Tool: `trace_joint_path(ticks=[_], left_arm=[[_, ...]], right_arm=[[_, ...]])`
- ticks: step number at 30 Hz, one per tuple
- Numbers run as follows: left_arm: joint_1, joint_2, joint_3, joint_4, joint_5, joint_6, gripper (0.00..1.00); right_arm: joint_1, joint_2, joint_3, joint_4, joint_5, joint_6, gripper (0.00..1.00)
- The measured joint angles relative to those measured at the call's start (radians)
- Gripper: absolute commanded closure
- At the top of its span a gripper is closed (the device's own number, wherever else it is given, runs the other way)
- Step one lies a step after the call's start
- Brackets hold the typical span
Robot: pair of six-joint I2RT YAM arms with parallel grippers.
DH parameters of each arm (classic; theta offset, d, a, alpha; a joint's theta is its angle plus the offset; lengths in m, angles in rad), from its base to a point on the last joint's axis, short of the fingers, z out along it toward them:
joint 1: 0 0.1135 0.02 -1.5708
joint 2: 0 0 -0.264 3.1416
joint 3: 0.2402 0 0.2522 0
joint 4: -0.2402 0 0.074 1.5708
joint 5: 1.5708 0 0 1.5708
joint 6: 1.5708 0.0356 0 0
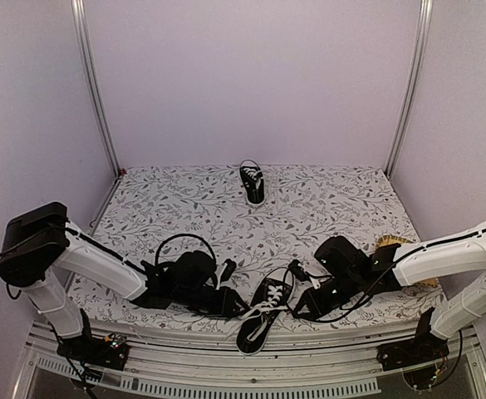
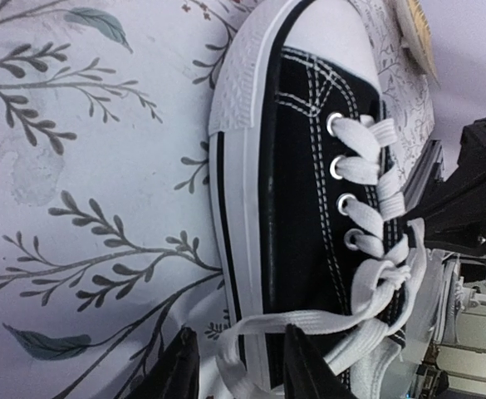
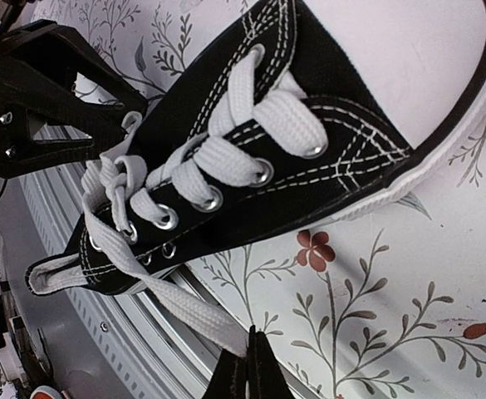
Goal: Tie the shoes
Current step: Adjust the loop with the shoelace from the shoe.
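Two shoes show in the top view. One black sneaker (image 1: 252, 184) stands at the far middle of the table. The other shoe (image 1: 265, 312) lies at the front edge, its heel over the rail. My left gripper (image 2: 239, 366) is open, its fingers (image 2: 181, 366) on either side of a white lace loop (image 2: 309, 327) that crosses the shoe's (image 2: 297, 191) sole. My right gripper (image 3: 252, 356) is shut on the end of the other lace (image 3: 172, 298), which runs taut from that shoe's (image 3: 309, 125) top eyelets. The laces are crossed in a loose knot (image 3: 118, 179).
A metal rail (image 1: 251, 366) runs along the table's front edge, under the near shoe's heel. A yellowish object (image 1: 392, 243) lies at the right, behind my right arm. Frame posts and walls close in the left, right and back sides.
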Motion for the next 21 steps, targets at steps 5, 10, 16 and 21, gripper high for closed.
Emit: trace_joint_path(ticks=[5, 10, 16, 21], left_arm=[[0.000, 0.020, -0.024, 0.073, 0.030, -0.037, 0.82], [-0.001, 0.019, -0.049, 0.152, 0.048, -0.062, 1.00], [-0.006, -0.051, -0.052, 0.135, 0.000, -0.018, 1.00], [-0.033, -0.109, 0.028, 0.032, -0.070, 0.078, 1.00]], right_arm=[[0.000, 0.000, 0.000, 0.000, 0.001, 0.000, 0.98], [0.000, -0.005, 0.000, 0.000, 0.002, 0.000, 0.98], [0.000, -0.036, 0.004, -0.011, 0.009, 0.000, 0.98], [0.000, -0.040, 0.048, -0.041, 0.031, 0.002, 0.98]])
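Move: The slack lace loop lies between the left gripper's parted fingertips, about 1 cm to their right and 1 cm back, at nearly their height. The knot sits roughly 5 cm to that gripper's right, level fore and aft and 1 cm higher, on the black shoe, whose middle is some 4 cm to the right and 2 cm lower. From the right gripper the loop lies about 11 cm to the left, straight across, and 1 cm lower. Ease the left gripper under a centimetre back and right onto the loop, shut its fingers fully to pinch the lace, then lift about 6 cm, speeding up and drifting some 2 cm right across the shoe's side. Keep the right gripper shut on its own lace and let it rise a couple of centimetres, late and slightly forward. ##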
